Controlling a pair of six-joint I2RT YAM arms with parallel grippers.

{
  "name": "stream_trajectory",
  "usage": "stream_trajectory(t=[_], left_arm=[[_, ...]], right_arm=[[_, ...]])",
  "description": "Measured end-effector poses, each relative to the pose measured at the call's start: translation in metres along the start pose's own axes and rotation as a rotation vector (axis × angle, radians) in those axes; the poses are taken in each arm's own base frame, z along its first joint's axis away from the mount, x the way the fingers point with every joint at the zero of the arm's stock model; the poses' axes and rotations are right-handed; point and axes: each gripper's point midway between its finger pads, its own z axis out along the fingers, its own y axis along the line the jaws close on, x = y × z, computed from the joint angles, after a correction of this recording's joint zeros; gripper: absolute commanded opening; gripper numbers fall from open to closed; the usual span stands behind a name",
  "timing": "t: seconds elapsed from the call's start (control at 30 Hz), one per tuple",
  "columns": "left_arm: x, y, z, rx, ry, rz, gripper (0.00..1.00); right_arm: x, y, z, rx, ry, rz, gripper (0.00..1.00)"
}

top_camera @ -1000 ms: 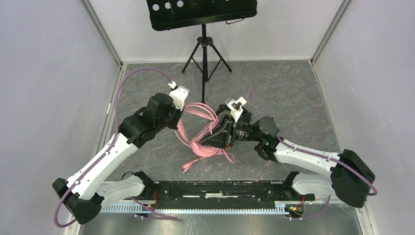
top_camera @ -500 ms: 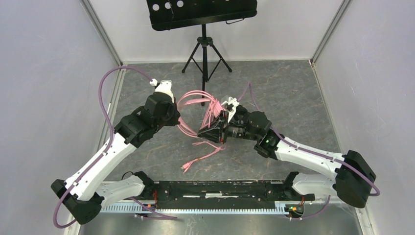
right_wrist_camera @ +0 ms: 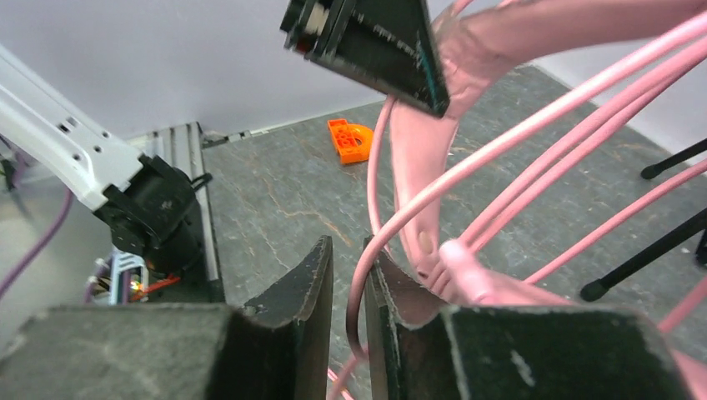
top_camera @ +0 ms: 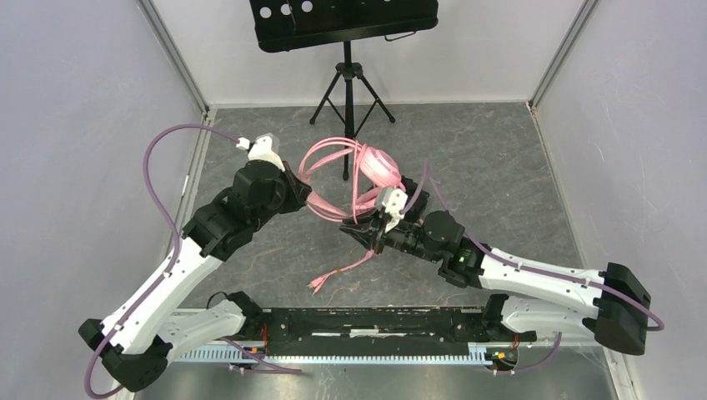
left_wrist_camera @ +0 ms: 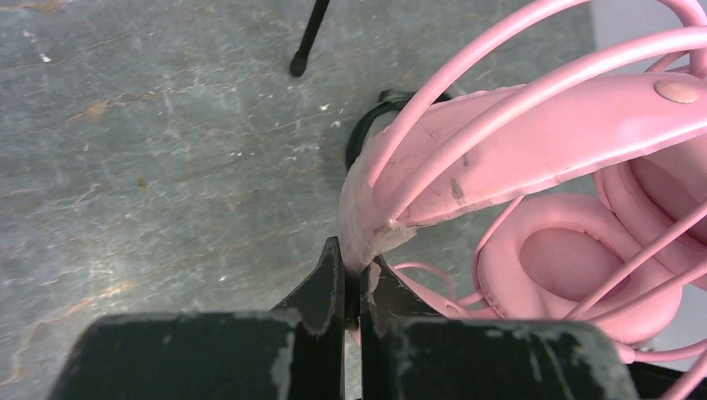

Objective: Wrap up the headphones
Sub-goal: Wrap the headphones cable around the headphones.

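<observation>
The pink headphones (top_camera: 379, 167) hang in the air in front of the tripod, with loops of pink cable (top_camera: 333, 154) around them. My left gripper (top_camera: 302, 190) is shut on the middle of their headband (left_wrist_camera: 500, 158), and a padded cup (left_wrist_camera: 575, 267) shows to the right of it. My right gripper (top_camera: 360, 235) sits about as high, but nearer. Its jaws stand a little apart and the pink cable (right_wrist_camera: 356, 308) runs loosely through the gap, against the right finger. The cable's plug end (top_camera: 317, 286) lies on the floor.
A black music stand (top_camera: 346, 21) on a tripod (top_camera: 348, 92) stands at the back, close behind the headphones. A small orange part (right_wrist_camera: 350, 140) lies on the grey floor. White walls close in both sides.
My left gripper has risen a little, lifting the headphones up towards the tripod. My right gripper has dropped nearer, with the cable sliding through it.
</observation>
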Motion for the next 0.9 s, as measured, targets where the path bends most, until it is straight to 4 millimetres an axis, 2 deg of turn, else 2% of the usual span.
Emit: stream_trajectory(t=[0.2, 0.4, 0.6, 0.9], left_arm=[[-0.015, -0.015, -0.009, 0.072, -0.056, -0.084, 0.02], [-0.016, -0.020, -0.012, 0.094, -0.057, -0.117, 0.02], [-0.022, -0.023, -0.017, 0.105, -0.066, -0.127, 0.02], [-0.046, -0.036, -0.033, 0.150, -0.118, -0.146, 0.02]], right_arm=[[0.018, -0.003, 0.004, 0.040, 0.050, -0.120, 0.22], [0.032, -0.015, 0.005, 0.106, 0.074, -0.187, 0.22], [0.051, -0.012, -0.002, 0.123, 0.077, -0.237, 0.23], [0.083, -0.017, -0.019, 0.169, 0.113, -0.289, 0.24]])
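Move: The right hand has the pink cable between its slightly parted fingers. The headphones to be wrapped have their middle about 11 cm ahead of it, 3 cm to its right and 4 cm lower. The cable's plugs lie some 10 cm to its left, 3 cm back and 25 cm down; the black headphones are roughly 21 cm ahead, 15 cm right, equally low. From the left hand, gripping the headband, the headphones' middle is about 3 cm ahead, 13 cm right and 3 cm lower. The cable stays between the right hand's fingertips, their gap about unchanged, as that hand sinks about 8 cm, away from the headphones, tipping its fingers down and swinging them slightly clockwise. The left hand keeps its grip on the headband and raises the headphones some 6 cm, rolling its left side down a little. ##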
